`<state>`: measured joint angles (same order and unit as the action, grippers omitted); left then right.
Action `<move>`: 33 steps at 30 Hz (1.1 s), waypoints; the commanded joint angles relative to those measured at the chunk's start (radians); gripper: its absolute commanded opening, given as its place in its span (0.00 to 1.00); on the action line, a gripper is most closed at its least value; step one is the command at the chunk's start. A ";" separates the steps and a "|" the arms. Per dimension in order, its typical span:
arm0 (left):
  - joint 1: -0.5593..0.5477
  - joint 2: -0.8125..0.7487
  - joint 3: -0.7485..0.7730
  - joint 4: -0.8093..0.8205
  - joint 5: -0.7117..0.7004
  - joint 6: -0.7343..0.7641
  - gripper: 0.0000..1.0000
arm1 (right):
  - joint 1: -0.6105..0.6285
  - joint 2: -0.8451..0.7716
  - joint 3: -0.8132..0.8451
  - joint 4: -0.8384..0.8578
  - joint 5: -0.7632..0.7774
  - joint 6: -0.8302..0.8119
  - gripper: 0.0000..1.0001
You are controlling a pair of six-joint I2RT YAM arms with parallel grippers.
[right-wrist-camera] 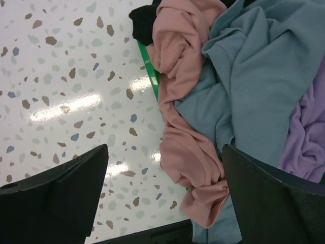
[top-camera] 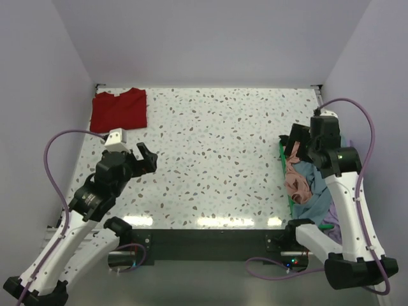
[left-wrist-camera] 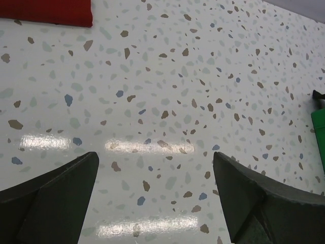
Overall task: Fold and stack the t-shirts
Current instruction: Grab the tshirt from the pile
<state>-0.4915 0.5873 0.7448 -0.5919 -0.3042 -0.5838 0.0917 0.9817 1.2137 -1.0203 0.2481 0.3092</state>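
Note:
A folded red t-shirt lies flat at the table's far left corner. At the right edge, a heap of crumpled t-shirts fills a green bin: a salmon-pink one hangs over the rim, with a slate-blue one and a lavender one beside it. My right gripper hovers open above the pink shirt, holding nothing. My left gripper is open over bare tabletop, below and to the right of the red shirt.
The green bin's rim runs along the right side of the speckled table. A black cloth lies at the bin's far end. Lilac walls close in the back and both sides.

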 commanded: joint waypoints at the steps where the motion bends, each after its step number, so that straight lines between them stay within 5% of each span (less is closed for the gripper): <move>1: -0.001 0.034 0.025 0.052 -0.023 0.001 1.00 | 0.000 0.018 -0.005 -0.001 0.117 0.085 0.97; 15: -0.001 0.104 -0.007 0.196 0.069 0.091 1.00 | -0.076 0.126 -0.026 -0.034 0.189 0.162 0.99; 23: -0.001 0.155 -0.016 0.248 0.117 0.121 1.00 | -0.357 0.136 -0.150 0.046 -0.050 0.137 0.99; 33: -0.001 0.071 -0.064 0.196 0.093 0.096 1.00 | -0.423 0.227 -0.214 0.118 -0.089 0.136 0.98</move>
<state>-0.4915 0.6945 0.7013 -0.4084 -0.1978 -0.4866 -0.3218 1.1957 1.0035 -0.9630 0.1795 0.4454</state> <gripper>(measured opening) 0.997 0.984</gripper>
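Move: The blue t-shirt lies in the green-edged box, its middle about 10 cm to the right of the open right hand, 2 cm ahead and some 17 cm below. Along its left side runs the pink t-shirt, roughly 4 cm right of that hand and 5 cm ahead, and beyond the blue one sits the purple cloth, about 17 cm right and level with the hand. From the left hand the blue shirt is around 57 cm to the right, 3 cm ahead and 15 cm below. The right hand sweeps to its right over the pile and sinks with it, about 8 cm across, slightly back at the end, then goes nearly straight down for the last 4 cm, some 12 cm of drop in all, towards the blue t-shirt. Meanwhile its wrist turns nearly 30 degrees clockwise and tips the fingers more steeply down, the jaws staying wide open around the blue cloth's line with no touch to be seen, while the empty left hand drifts a few centimetres forward and right over bare table. ##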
